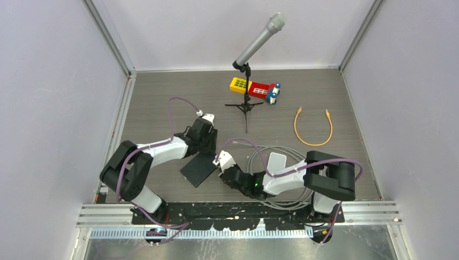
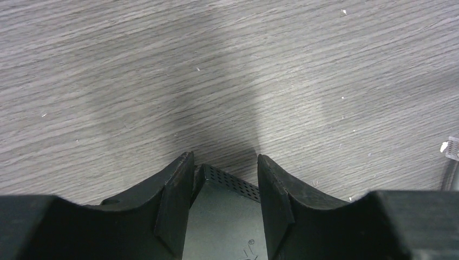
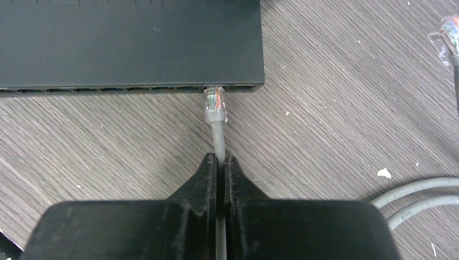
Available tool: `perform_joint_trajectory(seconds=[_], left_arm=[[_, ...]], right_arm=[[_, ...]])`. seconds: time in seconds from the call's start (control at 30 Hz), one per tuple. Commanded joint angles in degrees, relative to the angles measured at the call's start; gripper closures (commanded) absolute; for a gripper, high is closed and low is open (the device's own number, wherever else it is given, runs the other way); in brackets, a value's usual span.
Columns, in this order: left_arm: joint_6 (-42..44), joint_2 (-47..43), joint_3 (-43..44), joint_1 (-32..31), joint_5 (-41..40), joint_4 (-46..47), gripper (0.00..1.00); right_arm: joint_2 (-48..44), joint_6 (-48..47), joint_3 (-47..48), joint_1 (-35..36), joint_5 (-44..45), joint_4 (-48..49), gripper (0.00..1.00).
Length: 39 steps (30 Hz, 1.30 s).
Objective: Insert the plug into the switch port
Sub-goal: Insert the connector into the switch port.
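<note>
The black switch (image 1: pixel 197 169) lies flat between the two arms; its row of ports (image 3: pixel 130 89) faces my right wrist camera. My left gripper (image 2: pixel 224 158) is part open around a far corner of the switch (image 2: pixel 227 216), one pad on each side of it. My right gripper (image 3: pixel 221 160) is shut on the grey cable (image 3: pixel 218 138) a short way behind the clear plug (image 3: pixel 215 105). The plug's tip sits at the port row near the switch's right end, slightly tilted. In the top view the left gripper (image 1: pixel 200 147) is at the switch's far edge and the right gripper (image 1: pixel 219 164) at its right edge.
Grey cable is coiled (image 1: pixel 281 181) under the right arm, with loops (image 3: pixel 417 197) and a second clear plug (image 3: pixel 446 38) to the right. A microphone stand (image 1: pixel 246 103), a red and yellow toy (image 1: pixel 254 88) and an orange cable (image 1: pixel 313 127) stand further back.
</note>
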Motion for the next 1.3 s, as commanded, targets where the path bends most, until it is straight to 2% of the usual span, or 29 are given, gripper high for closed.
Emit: perform_joint_trajectory(seconds=[0.0, 0.23, 0.6, 0.7, 0.8, 0.93, 0.97, 1.27], left_arm=[[-2.18, 0.83, -2.02, -1.79, 8.16, -2.61, 0.53], [-3.21, -1.38, -2.66, -1.77, 7.19, -3.5, 0.52], [-4.95, -3.3, -3.27, -1.75, 8.19, -3.48, 0.5], [-4.73, -3.59, -2.75, -1.76, 6.06, -4.87, 0.45], [-4.38, -4.38, -1.34, -1.4, 2.48, -7.19, 0.34], [-4.12, -5.31, 0.87, 0.24, 1.96, -8.65, 0.25], [-4.08, -5.48, 1.46, 0.85, 2.12, -9.0, 0.17], [-4.46, -8.43, 2.06, 5.06, 1.44, -11.3, 0.13]], right_arm=[[1.05, 1.98, 3.01, -0.84, 0.39, 9.14, 1.0], [-0.86, 3.86, 2.54, -1.33, 4.29, 6.48, 1.0], [1.34, 4.44, 5.58, -1.37, 2.44, 6.76, 1.0], [1.0, 4.13, 5.33, -1.38, 2.6, 6.25, 1.0], [0.32, 4.21, 4.18, -1.37, 2.85, 6.02, 1.0], [0.0, 4.66, 2.91, -1.37, 2.35, 6.19, 1.0], [-0.01, 4.66, 2.83, -1.37, 2.2, 6.19, 1.0], [0.0, 4.48, 2.8, -1.37, 1.82, 5.83, 0.99]])
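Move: The switch port lies some 3 cm ahead and 3 cm left of the right hand, about 1 cm below it, with the held plug already at its mouth; the switch's middle is some 10 cm left and 1 cm back of it. The loose plug rests about 12 cm ahead and 5 cm right of the right hand, the cable coil some 23 cm right and 1 cm back. From the left hand, at the switch's far-left corner, the switch's middle is about 9 cm back and 2 cm left. The switch is let go by the left hand, which holds nearly still at its far corner, then slides back about 1.5 cm, opens its half-open fingers wide, and comes free leftward by some 3 cm, rising 1.5 cm at the end. The right hand keeps its pinch on the cable behind the plug, staying almost in place before easing about 1 cm each forward, left and up, the plug staying close to the port side. ##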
